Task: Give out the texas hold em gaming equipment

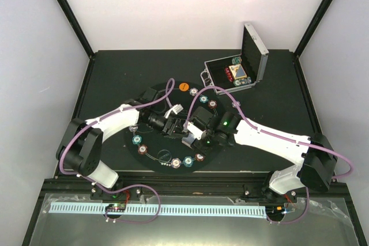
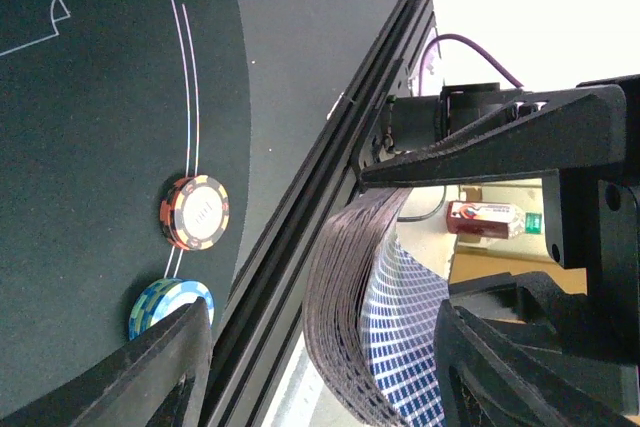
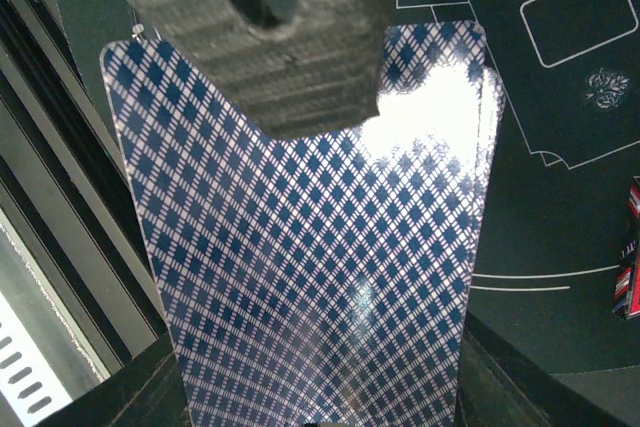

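Observation:
A deck of blue-diamond-backed playing cards (image 3: 320, 247) is bowed between the fingers of my right gripper (image 3: 320, 387), which is shut on its edges. In the left wrist view the same deck (image 2: 370, 317) curves edge-on between the fingers of my left gripper (image 2: 330, 367), with a gap on each side, so that gripper is open. A left fingertip (image 3: 250, 37) hangs over the top card. Both grippers meet over the middle of the black mat (image 1: 154, 162). Poker chips ring the mat: a red-brown stack (image 2: 195, 212), a teal-and-white stack (image 2: 170, 307) and several more (image 1: 188, 162).
An orange disc (image 1: 183, 86) lies at the mat's far edge. The open silver case (image 1: 236, 73) stands at the back right with more chips inside. A black frame rail (image 2: 300, 237) runs along the table's near edge. Purple cables loop over both arms.

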Robot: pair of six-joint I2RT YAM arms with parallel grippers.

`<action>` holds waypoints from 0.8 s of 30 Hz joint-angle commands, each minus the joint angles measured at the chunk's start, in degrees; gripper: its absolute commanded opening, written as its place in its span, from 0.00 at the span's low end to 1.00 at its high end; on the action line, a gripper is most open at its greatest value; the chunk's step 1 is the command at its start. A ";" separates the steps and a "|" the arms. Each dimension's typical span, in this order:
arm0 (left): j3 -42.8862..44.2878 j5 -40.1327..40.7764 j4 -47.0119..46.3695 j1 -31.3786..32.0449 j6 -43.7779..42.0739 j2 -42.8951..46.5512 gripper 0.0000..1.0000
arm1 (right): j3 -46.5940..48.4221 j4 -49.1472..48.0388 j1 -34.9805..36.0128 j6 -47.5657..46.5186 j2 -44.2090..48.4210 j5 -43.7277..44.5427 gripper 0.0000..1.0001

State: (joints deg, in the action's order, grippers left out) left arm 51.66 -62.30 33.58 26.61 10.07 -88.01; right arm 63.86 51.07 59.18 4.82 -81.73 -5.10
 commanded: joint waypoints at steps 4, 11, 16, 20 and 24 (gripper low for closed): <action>3.13 -1.68 0.29 1.32 -1.39 -1.70 0.59 | 0.82 0.03 0.50 -0.25 -0.59 0.62 0.54; 2.51 0.29 1.42 1.26 -2.07 -1.60 0.46 | 0.92 0.16 0.46 -0.27 -0.71 0.79 0.54; 2.46 1.31 2.06 1.25 -2.46 -1.08 0.42 | 0.88 0.26 0.49 -0.25 -0.71 0.85 0.54; 2.31 1.88 2.65 1.15 -2.68 -0.82 0.38 | 0.85 0.35 0.49 -0.25 -0.71 0.97 0.54; 2.22 2.17 2.84 0.96 -2.77 -0.54 0.35 | 0.84 0.35 0.49 -0.17 -0.83 1.13 0.54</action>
State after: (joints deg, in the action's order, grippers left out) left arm 52.82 -60.77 35.18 27.51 8.75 -89.01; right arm 63.86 51.51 59.24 4.80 -82.46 -5.02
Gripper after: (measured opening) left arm 0.360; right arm 0.547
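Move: The card deck sits in the right gripper, its near end already reaching between the left fingers; its middle is about 4 cm to the left hand's right, 1 cm back and a touch lower. Below, from the left hand, the red chip stack is some 8 cm right and 10 cm back, the blue one 4 cm right and 12 cm back, both about 10 cm down. From the right hand, the deck's middle is about 3 cm left, level fore and aft, and 2 cm higher. Around the deck's left end, one left finger over the card backs and the other beneath, the left gripper closes from about two-thirds to about a third open. The left hand itself nearly stays in place: it edges about half a centimetre right towards the deck, then sinks about as little. The right hand keeps its hold on the deck and settles down by roughly half a centimetre; whether the left fingers touch the cards can't be seen. ##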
